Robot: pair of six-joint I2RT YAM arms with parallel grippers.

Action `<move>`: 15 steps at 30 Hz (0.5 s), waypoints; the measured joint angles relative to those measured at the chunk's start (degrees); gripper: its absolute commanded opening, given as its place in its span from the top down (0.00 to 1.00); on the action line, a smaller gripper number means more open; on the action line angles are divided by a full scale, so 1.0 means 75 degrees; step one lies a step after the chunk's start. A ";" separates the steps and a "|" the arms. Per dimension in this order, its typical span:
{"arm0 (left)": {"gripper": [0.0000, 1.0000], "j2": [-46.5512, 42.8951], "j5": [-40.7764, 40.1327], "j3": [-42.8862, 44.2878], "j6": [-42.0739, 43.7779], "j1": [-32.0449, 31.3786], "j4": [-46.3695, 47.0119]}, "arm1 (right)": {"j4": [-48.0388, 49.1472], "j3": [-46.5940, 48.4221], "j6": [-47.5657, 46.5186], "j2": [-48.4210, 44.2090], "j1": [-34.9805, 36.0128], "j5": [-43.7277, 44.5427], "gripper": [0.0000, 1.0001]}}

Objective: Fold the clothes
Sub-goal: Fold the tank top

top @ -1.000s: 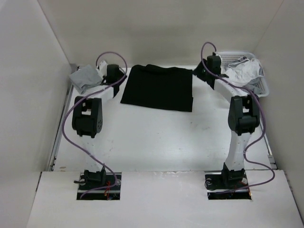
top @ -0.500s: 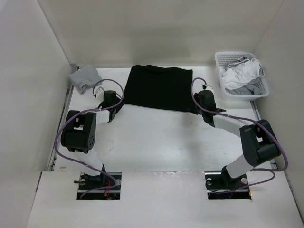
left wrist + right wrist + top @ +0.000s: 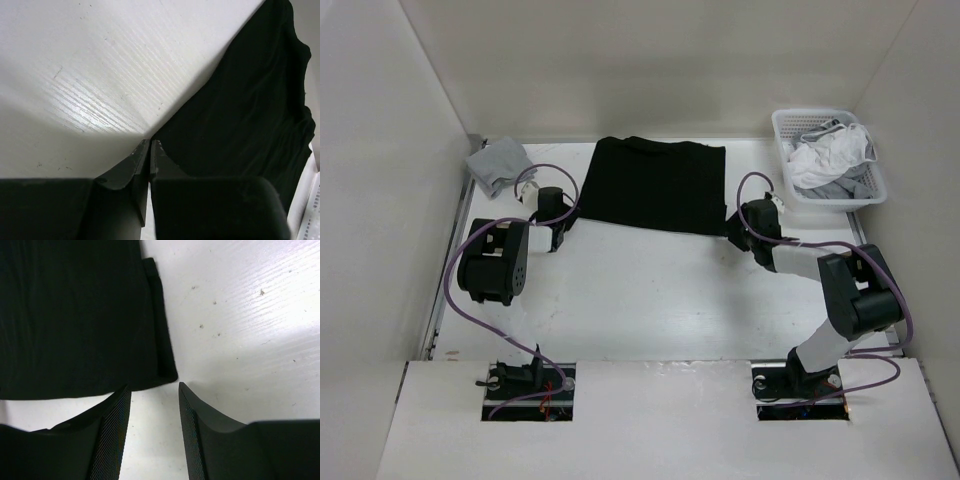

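The clothes [image 3: 655, 185], one large black garment, lie flat at the back middle of the table. My left gripper [image 3: 565, 225] is down at their near-left corner. In the left wrist view its jaws [image 3: 150, 142] are shut, tips right on the corner of the black fabric [image 3: 250, 110], with dark cloth in the slit between them. My right gripper [image 3: 732, 235] is at the near-right corner. In the right wrist view it stands open [image 3: 154, 386] over bare table, the hemmed corner of the garment [image 3: 75, 315] just beyond its fingertips and not between them.
A white basket [image 3: 835, 202] holding white and grey clothes stands at the back right, close behind the right arm. A small light grey garment [image 3: 498, 165] lies at the back left by the side wall. White walls close in three sides.
Both arms have pulled back from the garment's far corners to its near corners and lowered. The left jaws have closed at the corner. The garment has not moved.
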 measured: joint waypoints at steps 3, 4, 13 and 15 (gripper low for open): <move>1.00 -0.0003 -0.0006 -0.0122 -0.0067 0.0020 0.0169 | 0.0189 -0.0076 0.0274 0.0000 0.0000 0.0035 0.52; 1.00 -0.0032 0.0003 -0.0265 -0.0111 0.0029 0.0341 | 0.0280 -0.0131 0.0347 0.0000 0.0000 0.0041 0.52; 1.00 -0.1719 0.0096 -0.2538 -0.0376 0.0495 0.0804 | 0.0664 -0.0723 0.0705 -0.0087 0.0440 0.0344 0.52; 1.00 -0.1926 0.0189 -0.2766 -0.0388 0.0592 0.0810 | 0.0682 -0.0790 0.0740 -0.0140 0.0548 0.0423 0.53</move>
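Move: Shut on the tank top's near left corner, the left hand takes that corner to bare table about 8 cm back and 4 cm to its left. The folded grey cloth lies some 14 cm ahead and 20 cm left of that hand, 2 cm below. For the open right hand, the tank top's near right corner is about 2 cm ahead, 1 cm right and 3 cm below; the laundry basket sits 21 cm ahead, 28 cm right. Dragging the pinched near left corner along the table, the left hand pulls about 8 cm back and some 3 cm left, staying low with its fingers shut and the wrist swinging slightly counter-clockwise. The open right hand eases about 2 cm back, 1.5 cm left and 1 cm down beside the near right corner, its fingers not closing; contact there can't be seen. ##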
